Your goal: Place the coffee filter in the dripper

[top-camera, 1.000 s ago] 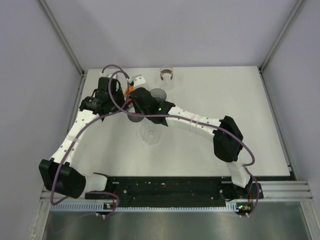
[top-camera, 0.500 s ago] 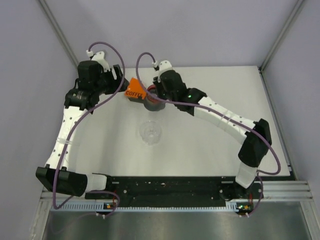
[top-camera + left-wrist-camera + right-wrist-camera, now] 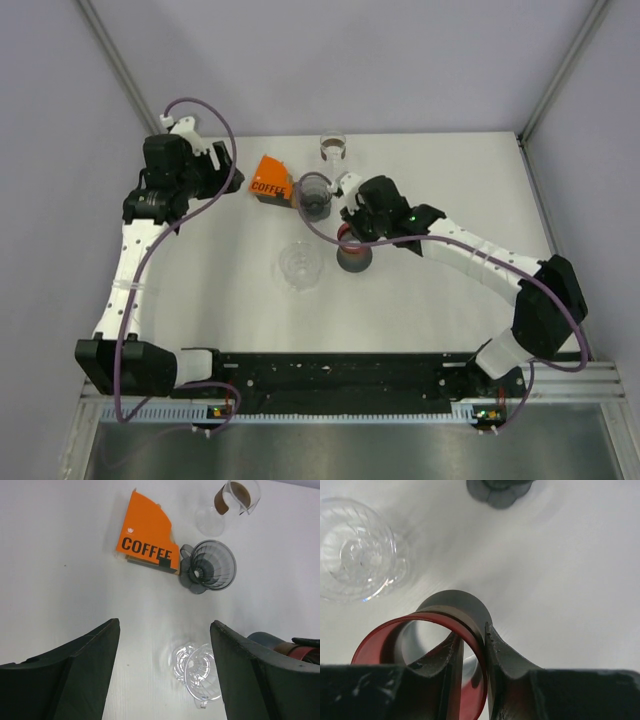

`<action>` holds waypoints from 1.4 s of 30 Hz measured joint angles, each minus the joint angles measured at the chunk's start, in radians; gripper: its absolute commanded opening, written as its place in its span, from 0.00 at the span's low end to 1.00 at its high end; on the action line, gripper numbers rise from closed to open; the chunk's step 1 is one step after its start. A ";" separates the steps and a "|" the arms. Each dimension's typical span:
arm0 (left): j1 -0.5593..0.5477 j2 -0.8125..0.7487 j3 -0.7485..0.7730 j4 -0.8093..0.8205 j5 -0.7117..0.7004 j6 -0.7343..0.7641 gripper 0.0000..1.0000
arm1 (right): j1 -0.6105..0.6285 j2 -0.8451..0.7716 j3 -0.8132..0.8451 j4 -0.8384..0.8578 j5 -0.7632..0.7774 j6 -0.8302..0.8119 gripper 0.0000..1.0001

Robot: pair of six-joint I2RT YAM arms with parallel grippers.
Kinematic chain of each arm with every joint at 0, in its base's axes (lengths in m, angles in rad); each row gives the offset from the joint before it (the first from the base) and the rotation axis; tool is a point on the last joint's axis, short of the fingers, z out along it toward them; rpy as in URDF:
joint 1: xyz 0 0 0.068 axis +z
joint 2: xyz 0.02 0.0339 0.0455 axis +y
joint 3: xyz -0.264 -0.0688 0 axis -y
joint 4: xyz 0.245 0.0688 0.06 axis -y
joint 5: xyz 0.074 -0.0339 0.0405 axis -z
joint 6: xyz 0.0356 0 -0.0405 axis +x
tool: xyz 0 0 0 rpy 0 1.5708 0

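Observation:
An orange pack marked COFFEE [image 3: 270, 179] [image 3: 148, 539] lies at the back of the table. The coffee filter itself is mostly hidden. A smoky grey dripper [image 3: 315, 196] [image 3: 212, 565] stands just right of the pack. A clear glass dripper [image 3: 300, 265] [image 3: 198, 668] [image 3: 359, 547] stands nearer the front. My left gripper [image 3: 222, 176] [image 3: 165, 626] hangs open and empty, left of the pack and clear of it. The right gripper [image 3: 349, 238] [image 3: 472, 645] is shut on the red rim of a grey cup [image 3: 353, 259] [image 3: 455, 607], one finger inside and one outside.
A glass carafe with a brown collar [image 3: 333, 148] [image 3: 234, 500] stands at the back edge behind the grey dripper. The held cup hangs just right of the clear dripper. The white tabletop [image 3: 450, 200] is walled on three sides, with metal posts at the back corners.
The left gripper opened and drew back to the left. The right arm carried the red-rimmed cup from beside the grey dripper toward the front right.

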 measured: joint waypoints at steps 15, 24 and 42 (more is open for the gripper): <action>0.011 -0.057 -0.115 0.008 -0.026 0.056 0.78 | -0.090 0.026 -0.204 0.164 -0.202 -0.106 0.00; 0.011 -0.057 -0.137 0.026 -0.029 0.064 0.78 | -0.090 0.054 -0.201 0.177 -0.210 -0.114 0.58; 0.018 -0.057 -0.143 0.029 -0.029 0.068 0.78 | -0.090 0.184 0.341 0.094 -0.258 0.062 0.81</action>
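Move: The right hand already pinches the wall of the red-rimmed cup at its rim; the bare table spot it is bound for lies about 18 cm below and 3 cm back, neither left nor right. From this hand the clear dripper stands some 11 cm left and 4 cm back, and the grey dripper about 13 cm ahead and 8 cm left, both roughly 14 cm below. From the empty left hand that spot is about 24 cm right, 8 cm back and 31 cm down. The right hand lowers the red-rimmed cup about 8 cm, almost straight down with a small counter-clockwise turn, to stand it on the table just right of the clear dripper, pauses there and spreads its fingers wide to let go of the wall. It then climbs some 16 cm, swinging about 7 cm forward and as far left, to end open and high, a few centimetres short of the grey dripper, while the open, empty left hand sinks about 4 cm and eases slightly back. ##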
